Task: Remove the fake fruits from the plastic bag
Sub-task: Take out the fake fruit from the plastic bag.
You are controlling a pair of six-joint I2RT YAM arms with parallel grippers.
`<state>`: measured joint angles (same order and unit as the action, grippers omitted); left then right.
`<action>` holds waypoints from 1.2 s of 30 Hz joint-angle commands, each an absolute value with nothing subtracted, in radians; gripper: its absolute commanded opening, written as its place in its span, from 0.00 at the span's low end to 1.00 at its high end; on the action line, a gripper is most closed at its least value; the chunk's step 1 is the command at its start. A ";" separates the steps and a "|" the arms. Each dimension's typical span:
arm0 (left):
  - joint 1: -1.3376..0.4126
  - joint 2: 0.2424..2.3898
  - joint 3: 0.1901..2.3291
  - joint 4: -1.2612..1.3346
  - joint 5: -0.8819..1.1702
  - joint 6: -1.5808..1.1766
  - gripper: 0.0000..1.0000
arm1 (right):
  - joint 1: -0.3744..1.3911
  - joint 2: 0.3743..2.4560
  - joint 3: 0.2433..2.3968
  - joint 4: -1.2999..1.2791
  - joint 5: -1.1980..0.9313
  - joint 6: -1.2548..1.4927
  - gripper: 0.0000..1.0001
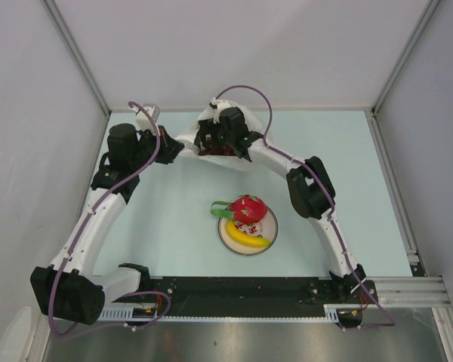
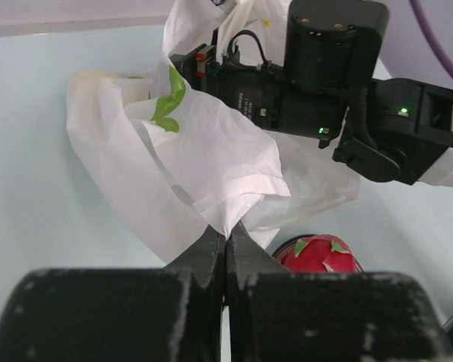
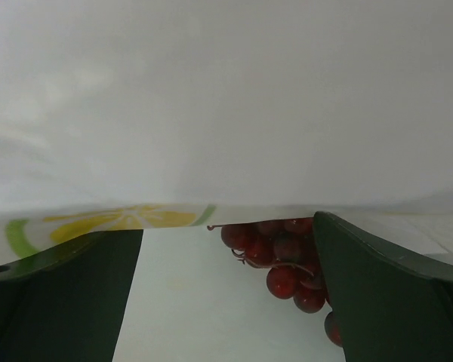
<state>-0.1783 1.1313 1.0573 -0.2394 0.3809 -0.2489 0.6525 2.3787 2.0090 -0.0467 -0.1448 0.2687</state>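
Note:
The plastic bag (image 1: 187,140) lies at the back of the table, white and crinkly. My left gripper (image 2: 226,237) is shut on a pinched fold of the plastic bag (image 2: 211,158) and holds it up. My right gripper (image 3: 226,302) is inside the bag's mouth, jaws wide open, with the film (image 3: 226,113) draped over it. A bunch of dark red grapes (image 3: 275,256) lies inside the bag against the inner side of its right finger (image 3: 392,294), not gripped. On the plate (image 1: 223,235) rest a red fruit with green leaves (image 1: 249,207) and a yellow banana (image 1: 248,237).
The right arm's wrist (image 2: 325,68) crosses close in front of the left wrist camera, above the bag. Grey walls close in the table on the left, back and right. A black rail (image 1: 234,290) with both arm bases runs along the near edge.

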 commanded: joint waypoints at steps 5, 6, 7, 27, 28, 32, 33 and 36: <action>-0.164 1.082 1.071 -0.385 0.500 -0.160 0.00 | 0.660 2.421 2.046 0.040 -0.187 0.396 1.00; -0.164 1.078 1.056 -0.387 0.494 -0.149 0.00 | 0.661 2.427 2.046 0.055 -0.196 0.422 1.00; -0.164 1.072 1.019 -0.380 0.488 -0.135 0.00 | 0.664 2.442 2.048 0.066 -0.222 0.434 1.00; -0.163 0.960 0.908 -0.446 0.468 -0.040 0.00 | 0.726 2.732 2.367 0.117 -0.012 0.505 0.85; -0.164 0.965 0.911 -0.439 0.460 -0.038 0.00 | 0.726 2.727 2.358 0.114 -0.012 0.500 0.79; -0.158 0.983 0.907 -0.413 0.430 -0.051 0.00 | 0.716 2.680 2.295 0.115 -0.063 0.465 0.55; -0.155 0.983 0.902 -0.405 0.425 -0.054 0.00 | 0.712 2.662 2.277 0.115 -0.099 0.460 0.53; -0.135 0.991 0.878 -0.359 0.408 -0.080 0.00 | 0.689 2.573 2.195 0.110 -0.193 0.446 0.43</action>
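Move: The grapes lie in the bag beneath my wide-open right fingers, roughly 3 cm ahead, 1 cm to their right and 8 cm below. The dragon fruit is about 23 cm back and 13 cm to the right of that hand; its plate's middle is some 28 cm back and 13 cm right. From my left hand, which pinches the bag's edge, the grapes are about 16 cm ahead, 12 cm right and 24 cm below. I reach deeper into the bag, sweeping my right hand about 6 cm left while sinking 5 cm over the grapes and easing slightly forward, its left side tipping up some 10 degrees; only at the end do its fingers close by about a third, onto the bunch. Meanwhile my shut left hand keeps its pinch and draws the bag's edge some 6 cm back and as far down. ##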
